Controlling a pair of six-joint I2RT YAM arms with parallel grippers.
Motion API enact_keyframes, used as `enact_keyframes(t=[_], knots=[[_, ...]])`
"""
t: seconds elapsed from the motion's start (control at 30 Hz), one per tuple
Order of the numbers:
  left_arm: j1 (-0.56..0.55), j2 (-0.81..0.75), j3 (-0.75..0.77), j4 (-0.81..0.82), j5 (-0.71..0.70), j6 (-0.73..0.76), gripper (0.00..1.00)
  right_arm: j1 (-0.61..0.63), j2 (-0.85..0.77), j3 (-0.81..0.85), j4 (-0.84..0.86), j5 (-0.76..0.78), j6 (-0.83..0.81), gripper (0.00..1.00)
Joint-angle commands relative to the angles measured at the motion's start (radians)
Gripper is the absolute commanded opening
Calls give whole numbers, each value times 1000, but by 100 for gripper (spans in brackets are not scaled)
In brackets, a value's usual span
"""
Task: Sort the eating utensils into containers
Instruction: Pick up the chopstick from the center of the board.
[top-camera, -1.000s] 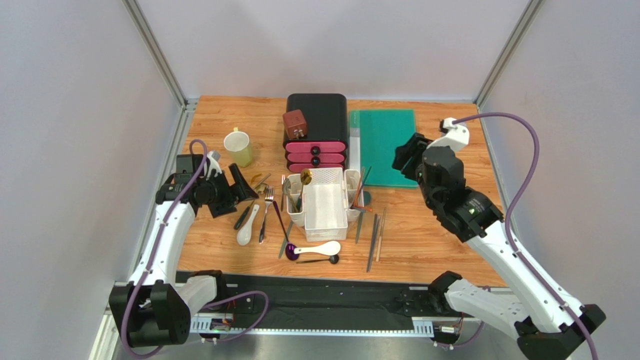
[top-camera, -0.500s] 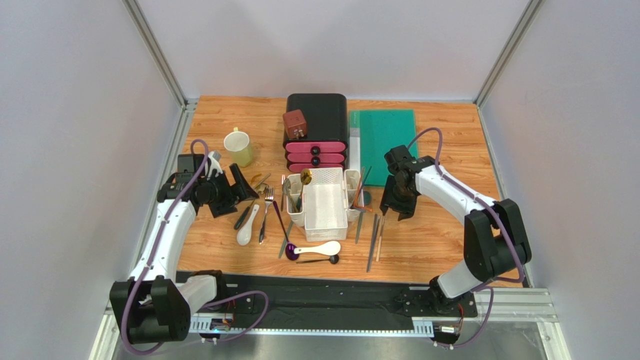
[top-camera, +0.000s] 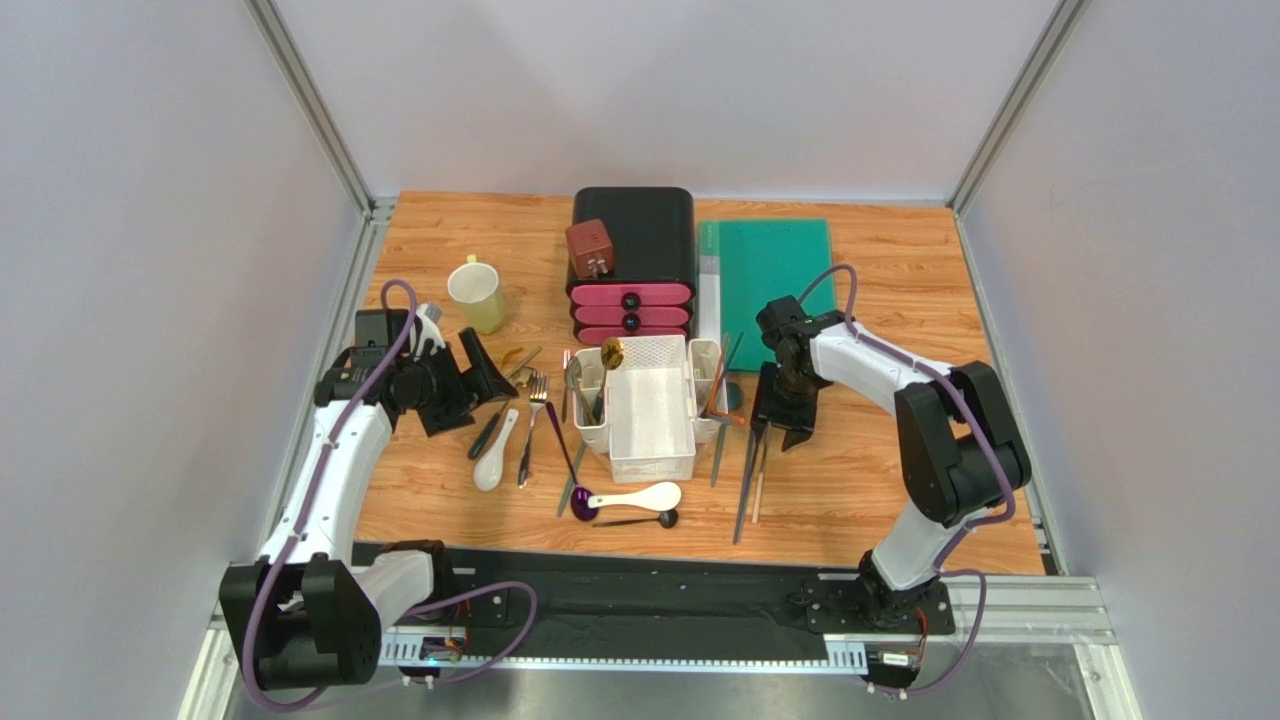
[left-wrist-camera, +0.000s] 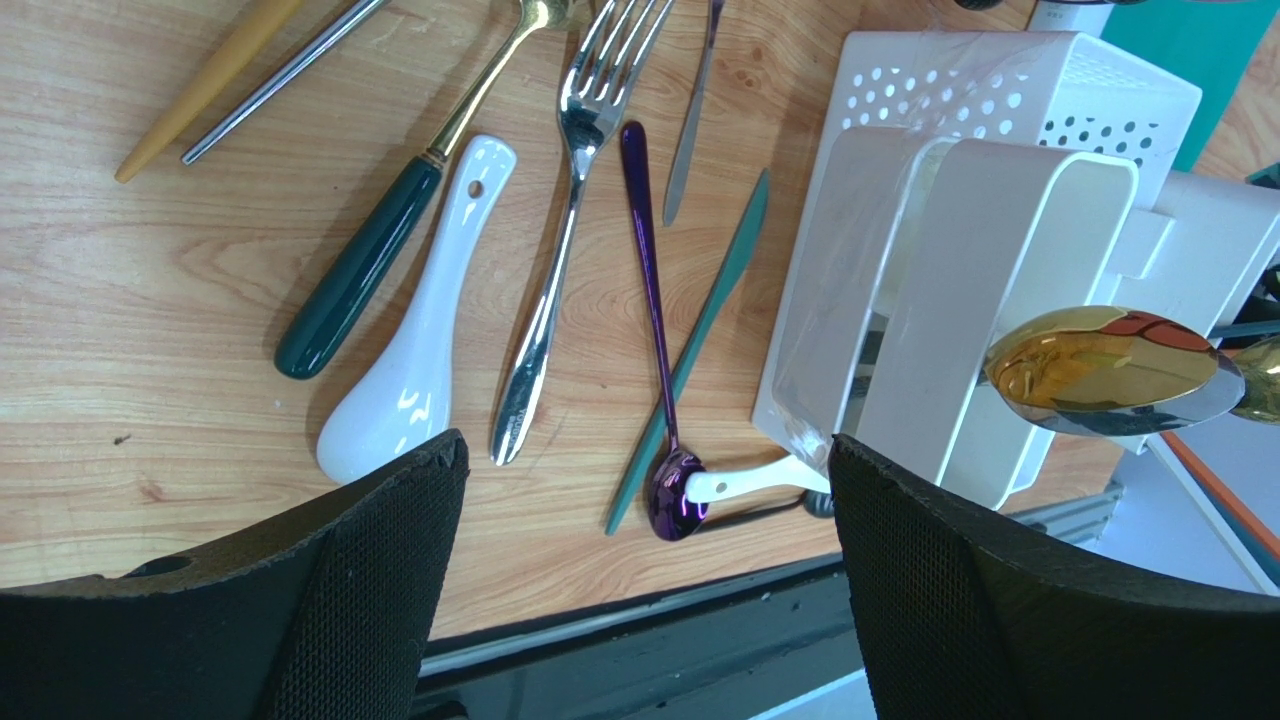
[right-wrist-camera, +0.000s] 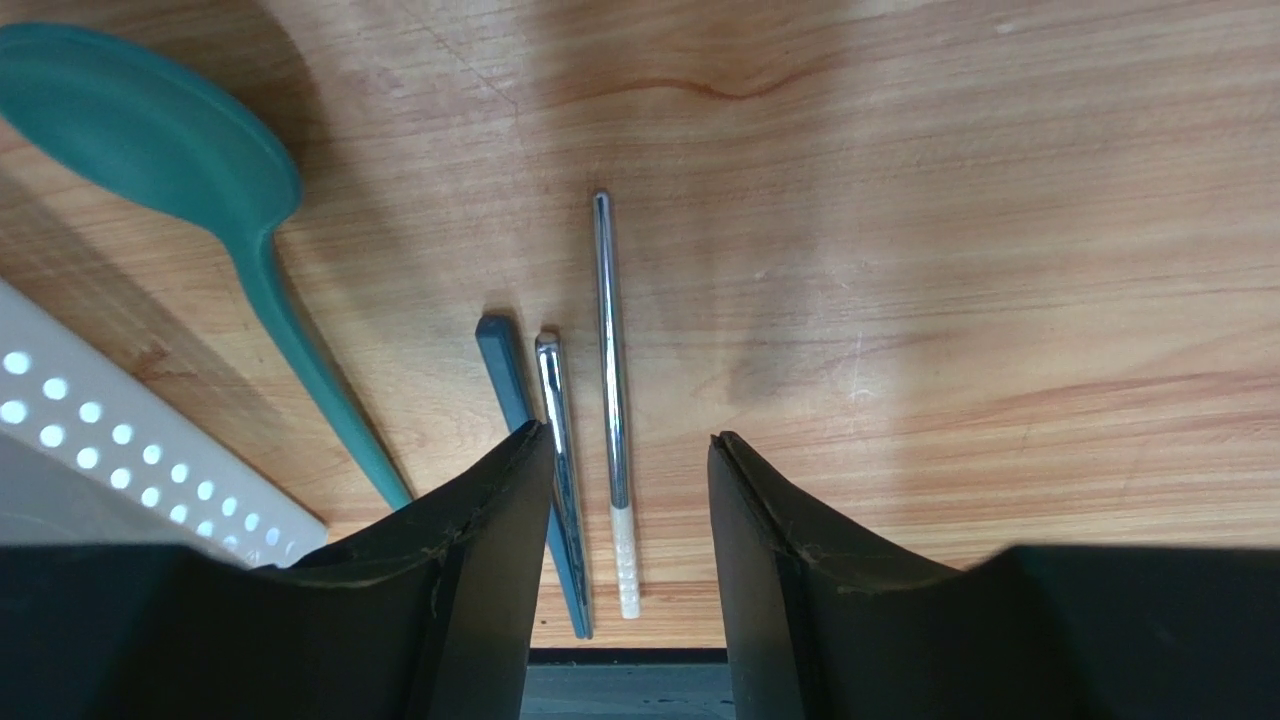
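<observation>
The eating utensils lie around the white containers (top-camera: 649, 402). Left of them are a white ceramic spoon (left-wrist-camera: 413, 345), a silver fork (left-wrist-camera: 564, 255) and a purple spoon (left-wrist-camera: 649, 300). A gold spoon (left-wrist-camera: 1104, 368) stands in a side bin. My left gripper (top-camera: 469, 383) hovers wide open above that group, holding nothing. On the right, my right gripper (right-wrist-camera: 627, 438) is low over the table with its jaws apart. Two silver chopsticks (right-wrist-camera: 609, 360) lie on the wood between them, beside a blue-grey stick (right-wrist-camera: 508, 368). The jaws do not touch them. A teal spoon (right-wrist-camera: 166, 135) lies close by.
A black-and-pink drawer box (top-camera: 633, 263) with a small brown box (top-camera: 589, 248) on it stands behind the containers. A pale yellow mug (top-camera: 478, 296) is at the back left and a green mat (top-camera: 769, 293) at the back right. A black rail (top-camera: 646, 600) runs along the near edge.
The right arm has swung down from above the green mat to the chopsticks right of the containers, and its jaws have narrowed. The left arm has not moved.
</observation>
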Motion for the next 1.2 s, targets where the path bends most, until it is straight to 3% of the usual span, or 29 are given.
enact_keyframes(t=[0.0, 0.13, 0.27, 0.43, 0.5, 0.53, 0.87, 1.17], knots=[[4, -15, 1, 24, -6, 1, 94, 4, 24, 27, 37, 7, -18, 46], [6, -10, -1, 22, -9, 1, 94, 4, 65, 18, 37, 5, -17, 42], [6, -9, -1, 21, -9, 1, 94, 6, 88, 0, 46, 2, -13, 24], [4, -6, 1, 19, -11, 1, 94, 3, 113, -14, 44, 1, -17, 16], [6, -4, 2, 19, -11, 1, 94, 3, 118, -17, 40, 1, -18, 1], [6, -6, 2, 18, -9, 1, 94, 1, 115, -17, 37, 2, -18, 0], [6, -4, 2, 21, -6, 1, 94, 3, -106, 49, -61, 96, -35, 0], [4, -6, 1, 24, 3, 3, 94, 9, -275, 268, -187, 136, -81, 0]])
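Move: The chopstick to be taken, silver with a white near end, lies lengthwise under the right hand's half-open fingers, its middle about 3 cm back, 1 cm left and 2 cm below. A second silver chopstick is about 2 cm left of it and 3 cm nearer, a blue one just left again; the teal spoon lies roughly 7 cm left and 2 cm ahead of the hand. From the left hand the chopstick is some 36 cm right, 4 cm back, 12 cm below. The right hand, already pointing straight down astride the chopstick, eases down a last 1.5 cm or so while its half-open fingers close fully and pinch the stick between the tips, a little forward of its middle. It then lifts away from the table by about 10 cm, swinging some 3 cm forward towards the end as the wrist tips the fingers roughly 15 degrees outward, keeping its hold. ##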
